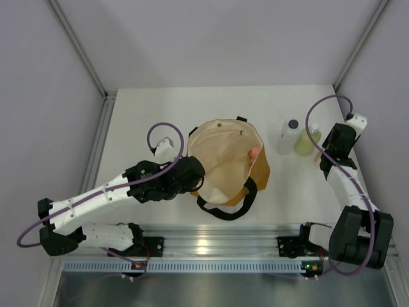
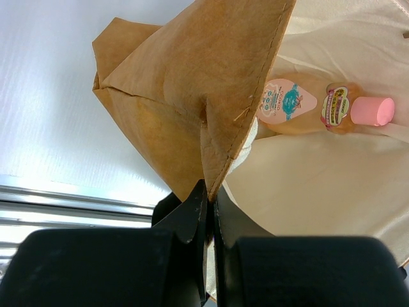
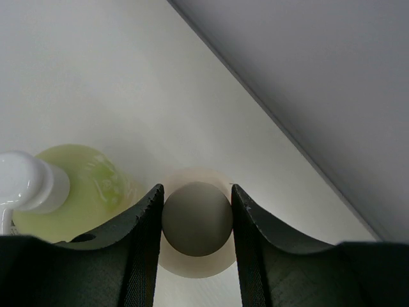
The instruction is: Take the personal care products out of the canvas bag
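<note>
The tan canvas bag [image 1: 227, 167] stands open in the middle of the table, its cream lining showing. My left gripper [image 2: 211, 195] is shut on the bag's rim [image 2: 220, 147] at its left side. Inside lies a slim orange bottle [image 2: 300, 109] with a pink cap [image 2: 372, 110], whose cap also shows in the top view [image 1: 254, 153]. My right gripper [image 3: 197, 214] is shut on the round top of a beige bottle [image 3: 197, 220], right of the bag. Beside it stand a yellow-green bottle [image 3: 83, 192] with a white cap and a whitish bottle [image 1: 289, 136] with a dark cap.
Grey walls close the table in at the back and both sides; the right wall [image 3: 332, 96] runs just behind the beige bottle. The bag's black loop handle [image 1: 225, 211] hangs toward the front rail [image 1: 217, 246]. My right arm [image 1: 348, 185] stretches along the right edge.
</note>
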{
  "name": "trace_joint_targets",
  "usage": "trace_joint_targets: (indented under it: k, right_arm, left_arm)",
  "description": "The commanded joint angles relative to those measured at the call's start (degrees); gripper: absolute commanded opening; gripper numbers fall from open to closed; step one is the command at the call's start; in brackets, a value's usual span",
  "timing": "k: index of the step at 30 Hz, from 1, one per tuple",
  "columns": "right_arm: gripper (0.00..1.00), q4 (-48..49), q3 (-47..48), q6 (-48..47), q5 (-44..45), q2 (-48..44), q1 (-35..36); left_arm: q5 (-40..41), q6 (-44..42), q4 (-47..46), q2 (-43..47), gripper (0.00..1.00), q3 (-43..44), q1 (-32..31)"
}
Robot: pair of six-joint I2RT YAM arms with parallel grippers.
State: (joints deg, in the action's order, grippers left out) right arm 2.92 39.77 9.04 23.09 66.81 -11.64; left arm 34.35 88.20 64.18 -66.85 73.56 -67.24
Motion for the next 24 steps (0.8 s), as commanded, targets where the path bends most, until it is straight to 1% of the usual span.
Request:
trace_joint_targets:
  k: [1,6,9,10,12,13,14,17,18,20,21,22,23,24]
  right_arm:
    - [0.00,13.60,1.89,0.01,1.17,1.12,-1.46]
    - [0.01,12.47,1.19,0.28,1.52,2.63,-1.54]
    - [0.40,10.80,1.01,1.33,1.52,1.75,-1.46]
    - [0.56,10.36,1.19,1.59,1.69,1.23,-1.46]
    - [0.64,8.87,2.50,1.42,1.69,0.78,-1.46]
    - [0.73,7.82,3.20,1.42,1.69,0.61,-1.46]
    - [0.75,5.28,4.25,1.42,1.26,0.52,-1.46]
    - [0.78,-1.05,12.23,2.21,-1.80,0.08,-1.28]
    - [0.83,-5.77,14.18,2.82,-2.69,-0.01,-0.50]
    - [0.85,-10.54,19.09,3.44,-3.75,-0.45,1.08]
    - [0.88,-13.78,20.16,2.75,-4.10,-0.97,3.62]
    - [0.88,-15.30,21.13,2.83,-3.85,-2.45,5.29]
    - [0.88,-16.70,22.97,2.83,-7.85,-3.17,6.62]
    - [0.85,-18.89,24.03,3.00,-10.67,-4.83,9.85]
  left_arm:
    - [0.37,-1.28,-0.46,0.76,0.00,-0.43,-0.17]
    - [0.28,-1.81,-0.46,0.58,0.00,-0.35,-0.17]
    - [0.37,-2.24,-0.55,0.14,0.00,0.27,-0.17]
    - [0.37,-2.68,-0.55,0.05,0.00,0.88,-0.17]
    - [0.54,-3.56,-0.55,-0.56,0.00,1.50,-0.17]
    - [0.46,-3.83,-0.55,-0.74,0.00,2.11,-0.17]
    - [0.46,-4.18,-0.64,-0.91,0.00,2.55,-0.17]
    - [0.63,-6.99,-0.64,-2.14,0.00,5.18,-0.17]
    - [0.81,-7.95,-0.55,-2.67,0.00,5.71,-0.17]
    - [1.07,-8.22,-0.64,-2.76,0.00,6.68,-0.17]
    - [1.42,-8.31,-0.64,-2.76,0.00,6.86,-0.17]
    - [1.68,-8.49,-0.64,-2.93,0.00,7.21,-0.17]
    - [1.77,-8.66,-0.64,-3.02,0.00,7.30,-0.26]
    - [1.86,-9.01,-0.64,-3.28,0.00,7.56,-0.17]
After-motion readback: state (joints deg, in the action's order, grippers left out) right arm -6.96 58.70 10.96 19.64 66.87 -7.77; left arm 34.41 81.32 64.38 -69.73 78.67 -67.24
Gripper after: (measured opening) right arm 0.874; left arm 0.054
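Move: The right hand holds the beige bottle at its top, its middle some 7 cm below the fingers, about 1 cm short of its spot ahead and to the right. The green pump bottle stands roughly 5 cm ahead and 7 cm left of that hand, the white bottle 5 cm ahead and 16 cm left. From the left hand on the bag's rim, the beige bottle lies about 18 cm ahead, 52 cm right and 15 cm lower. The right hand eases the beige bottle 1 cm forward-right, opens to let go, then rises about 11 cm. ##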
